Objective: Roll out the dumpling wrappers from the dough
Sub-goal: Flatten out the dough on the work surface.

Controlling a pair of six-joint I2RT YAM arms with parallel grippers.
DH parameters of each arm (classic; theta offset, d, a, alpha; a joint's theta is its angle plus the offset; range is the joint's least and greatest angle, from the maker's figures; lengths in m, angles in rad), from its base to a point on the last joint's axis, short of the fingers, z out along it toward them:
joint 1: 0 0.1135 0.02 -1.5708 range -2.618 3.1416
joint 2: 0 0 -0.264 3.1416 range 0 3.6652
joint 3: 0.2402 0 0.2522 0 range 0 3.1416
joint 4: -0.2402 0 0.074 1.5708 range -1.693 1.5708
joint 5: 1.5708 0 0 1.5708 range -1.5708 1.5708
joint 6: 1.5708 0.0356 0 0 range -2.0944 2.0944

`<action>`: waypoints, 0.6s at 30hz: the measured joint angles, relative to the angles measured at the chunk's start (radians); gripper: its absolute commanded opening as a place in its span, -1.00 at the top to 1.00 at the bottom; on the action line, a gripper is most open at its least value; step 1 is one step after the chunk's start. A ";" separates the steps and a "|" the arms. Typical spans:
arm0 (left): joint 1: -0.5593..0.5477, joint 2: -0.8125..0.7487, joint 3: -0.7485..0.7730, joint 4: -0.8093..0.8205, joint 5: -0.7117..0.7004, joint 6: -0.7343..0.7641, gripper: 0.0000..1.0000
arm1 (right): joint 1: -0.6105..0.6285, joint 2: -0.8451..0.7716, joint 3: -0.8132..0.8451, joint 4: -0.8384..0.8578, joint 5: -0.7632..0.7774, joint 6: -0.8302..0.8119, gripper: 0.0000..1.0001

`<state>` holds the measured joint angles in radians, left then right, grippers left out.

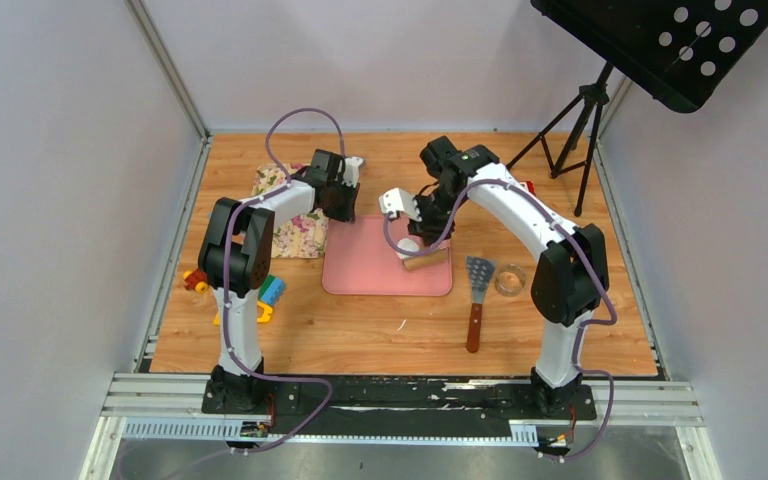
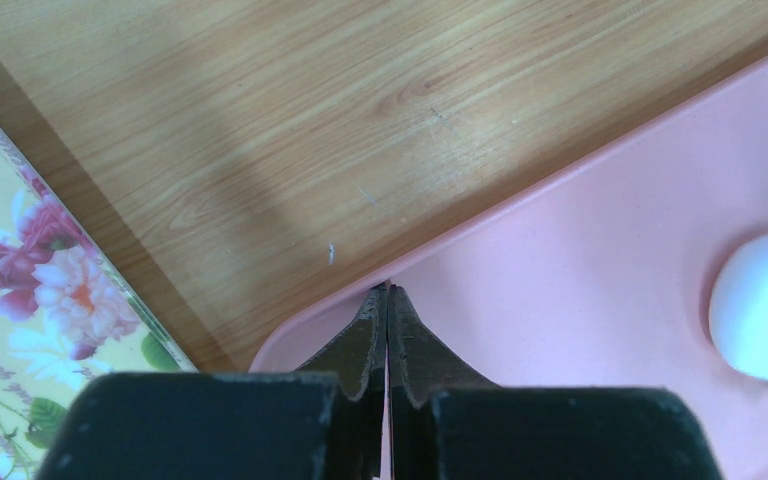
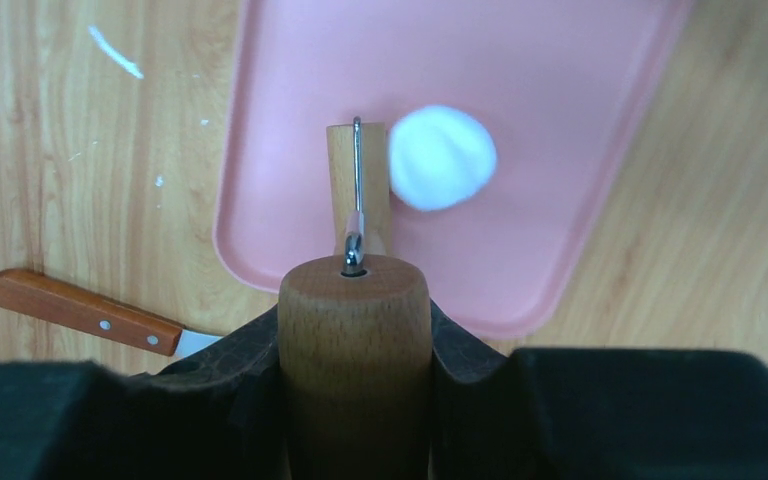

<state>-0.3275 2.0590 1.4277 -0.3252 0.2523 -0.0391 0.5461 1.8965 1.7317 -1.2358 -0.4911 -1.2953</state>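
The dough (image 3: pixel 442 157) is a small white ball on the pink mat (image 3: pixel 560 90), just beyond the wooden roller (image 3: pixel 358 175). My right gripper (image 3: pixel 354 330) is shut on the rolling pin's wooden handle (image 3: pixel 354 300), holding the roller against the mat beside the dough (image 1: pixel 407 247). My left gripper (image 2: pixel 388 292) is shut, with its tips at the far left corner of the mat (image 2: pixel 580 250). It holds nothing I can make out. The dough (image 2: pixel 760 305) lies well to its right. The dumpling wrappers are out of view.
A slotted spatula (image 1: pixel 477 290) with a wooden handle and a small metal ring (image 1: pixel 509 279) lie right of the mat. A floral cloth (image 1: pixel 295 215) lies to its left, coloured toy blocks (image 1: pixel 265 293) nearer. A tripod stand (image 1: pixel 580 120) is at back right.
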 measured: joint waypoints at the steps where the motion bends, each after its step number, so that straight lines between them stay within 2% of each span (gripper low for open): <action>1: 0.000 0.000 0.000 0.000 0.000 0.000 1.00 | -0.006 0.000 0.014 0.006 0.018 0.034 1.00; 5: 0.000 0.000 0.000 0.000 0.000 0.000 1.00 | -0.033 -0.005 0.080 0.066 0.083 0.281 1.00; 8: 0.000 0.000 0.000 0.000 0.000 0.000 1.00 | -0.046 -0.023 0.078 0.121 0.093 0.457 1.00; 12: 0.000 0.000 0.000 0.000 0.000 0.000 1.00 | -0.070 -0.053 0.040 0.216 0.126 0.772 1.00; 18: 0.000 0.000 0.000 0.000 0.000 0.000 1.00 | -0.175 -0.048 0.000 0.335 0.080 1.197 1.00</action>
<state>-0.3275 2.0590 1.4277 -0.3252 0.2520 -0.0391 0.3714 1.8484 1.7317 -0.9012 -0.4110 -0.0982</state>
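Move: The right hand still holds the roller, whose barrel is some 10 cm below it, 5 cm to its left and 2 cm ahead. The dough sits on the pink tray about 5 cm ahead, 6 cm left and 11 cm below that hand. Also from it, the spatula is about 9 cm back and 10 cm right, the glass ring 3 cm back and 17 cm right. From the left hand, the dough lies roughly 7 cm back and 12 cm right, about level. Forward about 7 cm and up some 4, drifting slightly right, the right hand lifts the roller from the dough's near side to above its right edge, swinging it clockwise some 65 degrees with a slight added tilt. Most of the rise comes early, while the turn continues to the end; the fingers keep their hold on the handle. ##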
